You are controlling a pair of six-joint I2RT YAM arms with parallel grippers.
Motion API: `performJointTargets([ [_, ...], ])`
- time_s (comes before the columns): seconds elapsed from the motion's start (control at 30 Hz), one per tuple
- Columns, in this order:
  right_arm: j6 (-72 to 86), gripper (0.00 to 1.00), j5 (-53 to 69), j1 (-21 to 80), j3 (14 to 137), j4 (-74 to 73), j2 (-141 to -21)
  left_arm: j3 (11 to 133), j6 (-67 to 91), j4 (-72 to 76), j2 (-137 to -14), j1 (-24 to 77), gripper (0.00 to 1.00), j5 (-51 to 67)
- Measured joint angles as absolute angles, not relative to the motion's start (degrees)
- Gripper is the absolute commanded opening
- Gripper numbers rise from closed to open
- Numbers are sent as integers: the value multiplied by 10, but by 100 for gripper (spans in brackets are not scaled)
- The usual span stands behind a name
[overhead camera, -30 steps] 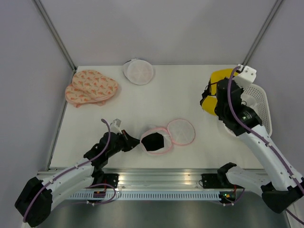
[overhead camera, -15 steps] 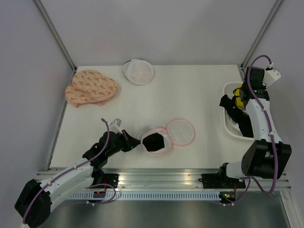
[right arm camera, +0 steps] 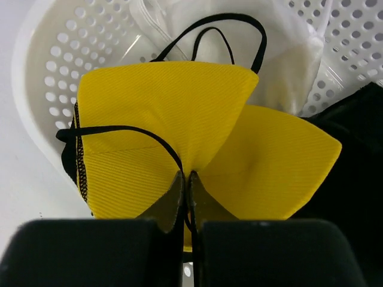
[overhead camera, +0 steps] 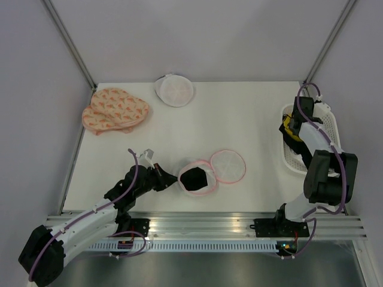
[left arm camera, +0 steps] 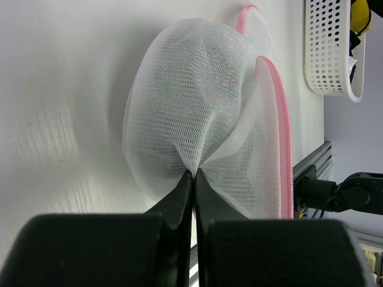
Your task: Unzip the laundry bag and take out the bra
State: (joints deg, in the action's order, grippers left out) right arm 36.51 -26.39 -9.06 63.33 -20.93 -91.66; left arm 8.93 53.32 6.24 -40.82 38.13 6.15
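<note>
The laundry bag [overhead camera: 198, 179], white mesh with a pink zipper rim, lies open near the table's front, its round flap [overhead camera: 228, 165] folded out to the right. My left gripper [overhead camera: 171, 179] is shut on the bag's mesh; in the left wrist view the fabric [left arm camera: 191, 107] bunches into my closed left gripper [left arm camera: 194, 173]. The yellow bra [right arm camera: 179, 107] with black straps hangs over the white basket [right arm camera: 54, 66], pinched in my shut right gripper [right arm camera: 185, 176]. From above, the bra [overhead camera: 289, 124] shows at the basket's left rim, by my right gripper [overhead camera: 292, 130].
The perforated white basket [overhead camera: 333, 128] stands at the table's right edge and holds a black garment [right arm camera: 359, 155] and white mesh cloth [right arm camera: 287, 54]. A peach patterned cloth [overhead camera: 114, 109] lies back left. Another round white mesh bag [overhead camera: 174, 89] sits at the back.
My right arm has swung right and folded back, carrying the yellow bra from above the table's right side to over the basket. The left arm and the laundry bag have not moved.
</note>
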Motion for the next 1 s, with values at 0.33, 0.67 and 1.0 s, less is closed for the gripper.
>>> performJointTargets([
  [0.33, 335, 75, -244, -66, 617, -230, -756, 89, 533, 70, -407, 381, 2, 62],
  [0.67, 259, 75, -54, 153, 601, -197, -655, 79, 535, 74, -396, 381, 2, 60],
  [1.0, 272, 75, 73, 446, 455, -135, -652, 74, 543, 79, -396, 381, 2, 60],
])
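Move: The black bra still in the open laundry bag lies about 45 cm to the right hand's left, 20 cm back towards the base and some 6 cm lower; the bag's opened lid is 13 cm to the right of the bra and 5 cm farther out. The yellow bra is in the right fingers, with the basket's middle about 5 cm back and 4 cm right of them. From the left hand, holding the bag, the black bra lies about 6 cm right and 1 cm farther out. The yellow bra is let go in the basket as the right fingers open wide; that hand lifts about 15 cm clear, then sweeps some 40 cm left and back towards the base, sinking again and turning about 85 degrees counter-clockwise, to come over the black bra's side of the bag with fingers spread and nothing touched. The left hand stays put, keeping its pinch on the bag. ##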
